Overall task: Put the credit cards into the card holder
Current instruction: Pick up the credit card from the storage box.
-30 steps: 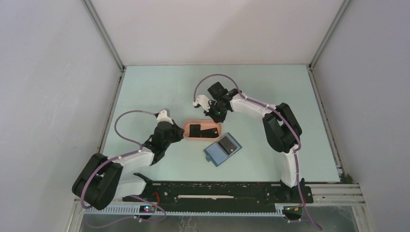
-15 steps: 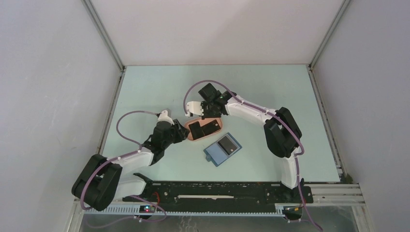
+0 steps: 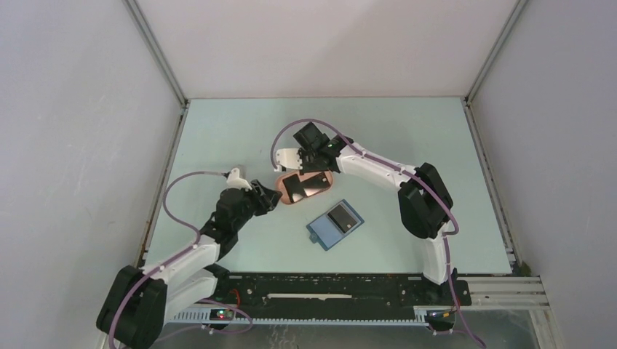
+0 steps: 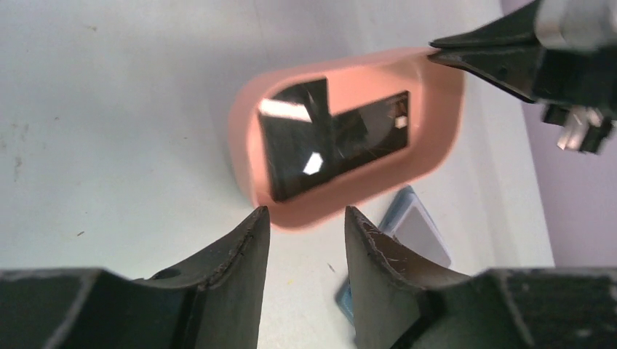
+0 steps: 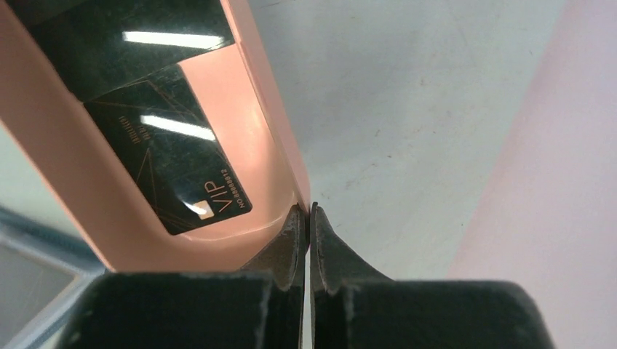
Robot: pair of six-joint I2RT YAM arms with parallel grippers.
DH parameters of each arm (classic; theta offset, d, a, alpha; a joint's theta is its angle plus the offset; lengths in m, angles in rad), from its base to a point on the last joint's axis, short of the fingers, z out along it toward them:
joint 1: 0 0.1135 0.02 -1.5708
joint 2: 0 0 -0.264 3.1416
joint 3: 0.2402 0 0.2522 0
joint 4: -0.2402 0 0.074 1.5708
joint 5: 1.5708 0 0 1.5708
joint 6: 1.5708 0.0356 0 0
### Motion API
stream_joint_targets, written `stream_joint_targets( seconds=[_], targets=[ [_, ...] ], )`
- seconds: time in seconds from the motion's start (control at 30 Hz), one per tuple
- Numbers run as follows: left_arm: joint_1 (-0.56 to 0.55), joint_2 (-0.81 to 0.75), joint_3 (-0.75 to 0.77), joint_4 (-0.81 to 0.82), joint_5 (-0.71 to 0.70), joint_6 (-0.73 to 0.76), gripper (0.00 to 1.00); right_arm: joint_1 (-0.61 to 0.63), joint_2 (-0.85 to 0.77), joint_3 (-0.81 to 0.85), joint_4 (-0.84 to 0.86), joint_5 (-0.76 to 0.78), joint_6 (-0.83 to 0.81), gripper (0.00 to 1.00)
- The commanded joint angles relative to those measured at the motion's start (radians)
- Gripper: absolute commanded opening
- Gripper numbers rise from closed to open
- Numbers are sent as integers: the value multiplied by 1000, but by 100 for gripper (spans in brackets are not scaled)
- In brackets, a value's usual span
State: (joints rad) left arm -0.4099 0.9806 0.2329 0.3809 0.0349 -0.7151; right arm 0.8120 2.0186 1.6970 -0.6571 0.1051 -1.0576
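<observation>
Two black credit cards [image 3: 300, 186] lie overlapping inside a pink oval tray [image 3: 325, 190]. In the right wrist view one card reads VIP [image 5: 171, 163] and the other [image 5: 124, 43] lies beyond it. My right gripper [image 5: 309, 211] is shut on the tray's rim [image 5: 280, 138], at the tray's far side [image 3: 313, 169]. My left gripper [image 4: 305, 214] is open with nothing between its fingers, just short of the tray's near-left end [image 4: 291, 211]. The card holder [image 3: 334, 225], a blue wallet, lies open on the table to the tray's near right.
The pale green table [image 3: 407, 145] is bounded by grey walls at the back and on both sides. The black rail [image 3: 320, 287] with the arm bases runs along the near edge. The wallet's edge [image 4: 418, 233] shows just past my left fingers.
My left gripper has opened and drawn back from the tray. My right gripper has stayed shut on the tray's far rim and turned the tray slightly.
</observation>
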Motion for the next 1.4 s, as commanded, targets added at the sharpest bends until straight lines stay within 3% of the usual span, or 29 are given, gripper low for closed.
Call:
stream_joint_targets(
  seconds=[0.0, 0.33, 0.63, 0.87, 1.07, 1.37],
  targets=[
    [12, -102, -37, 0, 32, -43, 47, -5, -86, -30, 200, 65, 183, 0],
    [12, -138, -55, 71, 82, -142, 47, -7, -150, -152, 338, 75, 387, 0],
    [25, -24, 75, 46, 87, 55, 59, 10, -171, -185, 311, 22, 459, 0],
    [37, 136, 231, -40, 116, 155, 62, 12, -163, -166, 280, -10, 495, 0],
    [38, 178, 262, -59, 35, 254, 77, 13, -165, -153, 263, -19, 511, 0],
    [37, 276, 314, -78, 43, 277, 79, 11, -149, -132, 199, -93, 541, 0]
  ],
)
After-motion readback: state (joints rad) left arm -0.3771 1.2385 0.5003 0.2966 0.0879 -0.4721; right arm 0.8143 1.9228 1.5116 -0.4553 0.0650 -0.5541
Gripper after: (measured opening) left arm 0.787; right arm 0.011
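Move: The left-end credit card, in the storage box held in mid-air, lies about 3 cm ahead of the left hand, some 6 cm to its right and roughly 2 cm below. The second card is about 5 cm ahead and 13 cm right of that hand, and the card holder about 9 cm back and 20 cm right, on the table. From the right hand, the left-end card is about 6 cm back, 10 cm left and a little below. The right hand keeps its pinch on the box's far rim near the right end, turning it about 20 degrees clockwise while tilting its left side up and, after a small reach forward, drawing back. The left hand lifts about 3 cm, dips, then reaches forward over the box to the left-end card, about 5 cm farther out overall; its fingers spread much wider and it rolls slightly. ##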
